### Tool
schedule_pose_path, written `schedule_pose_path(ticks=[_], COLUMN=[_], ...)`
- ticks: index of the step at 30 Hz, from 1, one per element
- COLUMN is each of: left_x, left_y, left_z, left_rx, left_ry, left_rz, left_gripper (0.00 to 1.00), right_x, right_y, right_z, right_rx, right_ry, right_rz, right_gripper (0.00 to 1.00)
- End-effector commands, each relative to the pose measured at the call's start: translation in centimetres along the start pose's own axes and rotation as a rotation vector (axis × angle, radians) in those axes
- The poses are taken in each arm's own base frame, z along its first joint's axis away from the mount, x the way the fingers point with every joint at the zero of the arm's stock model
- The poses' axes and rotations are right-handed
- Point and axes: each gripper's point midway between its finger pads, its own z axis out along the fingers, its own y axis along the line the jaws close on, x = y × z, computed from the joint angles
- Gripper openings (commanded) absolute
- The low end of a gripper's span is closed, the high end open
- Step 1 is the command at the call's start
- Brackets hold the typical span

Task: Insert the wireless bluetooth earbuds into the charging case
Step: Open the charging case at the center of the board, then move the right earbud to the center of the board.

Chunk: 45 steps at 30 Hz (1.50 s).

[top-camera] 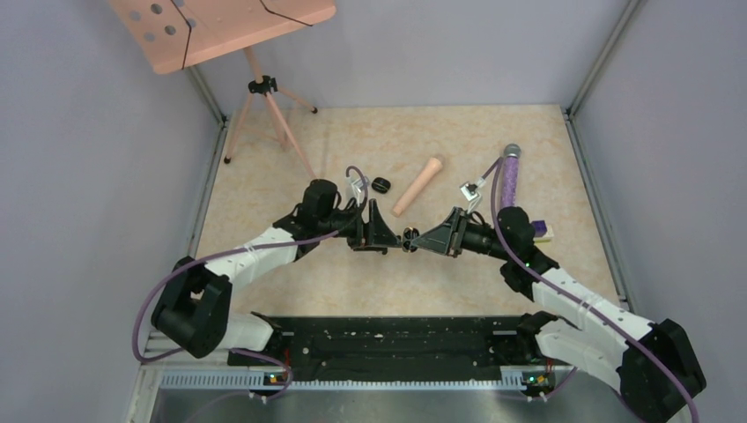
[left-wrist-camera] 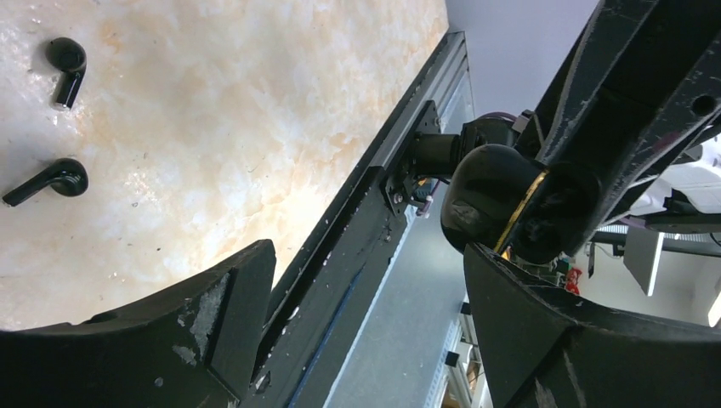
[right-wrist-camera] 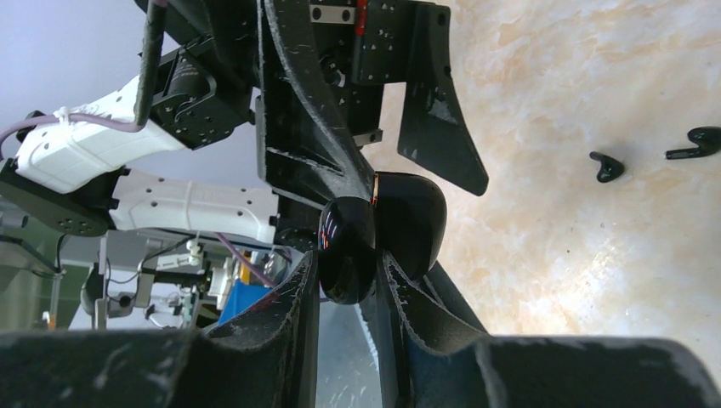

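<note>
The charging case [right-wrist-camera: 344, 242] is a glossy black pebble with a thin gold seam. My right gripper [right-wrist-camera: 349, 263] is shut on one half of it, and the other half [right-wrist-camera: 417, 221] bulges out beside the fingers. In the top view the case [top-camera: 408, 236] hangs above the table between both arms. My left gripper [left-wrist-camera: 366, 255] is open, and the case [left-wrist-camera: 489, 200] sits just past one fingertip [left-wrist-camera: 510, 280]. Two earbuds lie loose on the table [left-wrist-camera: 255, 102]: one earbud [left-wrist-camera: 66, 61] and the other earbud [left-wrist-camera: 53, 178], also seen as earbuds [right-wrist-camera: 605, 166] from the right wrist.
A black rounded lump [top-camera: 380, 185] and a peach cylinder [top-camera: 418, 185] lie behind the grippers. A purple-handled tool [top-camera: 510, 174] and a small purple-and-white cube [top-camera: 543, 231] are at the right. A tripod [top-camera: 264, 106] with a peach board stands back left. A black rail [top-camera: 388, 339] runs along the near edge.
</note>
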Motion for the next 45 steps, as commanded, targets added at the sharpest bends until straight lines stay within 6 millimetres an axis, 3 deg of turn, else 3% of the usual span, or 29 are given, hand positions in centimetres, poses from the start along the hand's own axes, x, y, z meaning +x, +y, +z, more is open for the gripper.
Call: schedule_pose_path(ticks=[1,5,11,21,26,32,39,45], left_x=[-1.2,-1.2,-1.1,-1.9,-2.1,-2.6,-5.3,-6.7], left_y=[-0.5,-0.3,-0.6,0.6,3.8,7.1,9.3,9.3], left_z=[0.1,0.1,-0.9,-3.2,-2.1,-0.2,1.7,4.2], left_rx=[-0.015,-0.027,-0.074,-0.26,-0.461,-0.609,-0.745,-0.852], left_ry=[-0.026,-0.026,-0.027,-0.111,-0.169,-0.155,-0.171,-0.145], left_rz=[0.055,0.057,0.074,0.145,0.193,0.187,0.233,0.324], left_gripper=[0.86,0.86,0.85,0.8,0.74,0.67,0.56,0.52], right_x=[-1.7,-1.8,-1.7,-2.3,-1.5,-0.3,0.6,0.1], right_y=[4.3,4.1,2.4,-2.4,-5.4,-6.6,-7.0,-7.0], right_z=[-0.2,-0.1,-0.1,-1.8,-3.8,-5.5,-5.6,-5.5], right_rx=[-0.124,-0.116,-0.057,0.056,0.108,0.116,0.095,0.105], right_ry=[-0.027,-0.027,-0.032,-0.032,0.007,0.056,0.064,0.054], right_rz=[-0.067,-0.063,-0.04,-0.003,0.039,0.039,0.052,0.056], right_gripper=[0.0,0.0,0.0,0.0,0.0,0.0,0.0,0.0])
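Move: The far earbud lies about 9 cm ahead of the left hand, 2 cm right and 15 below; the near earbud is 6 ahead and 2 left, just as low. The charging case, in the right fingers, is some 4 cm right of the left hand, 1 back and 3 higher. From the right hand the case sits 1 cm ahead and 2 left, at its height, and the far earbud 11 ahead, 4 left, 19 below. Left tips down, reaching 8 cm forward and down towards the far earbud, half-closing; right draws the case right-down. ##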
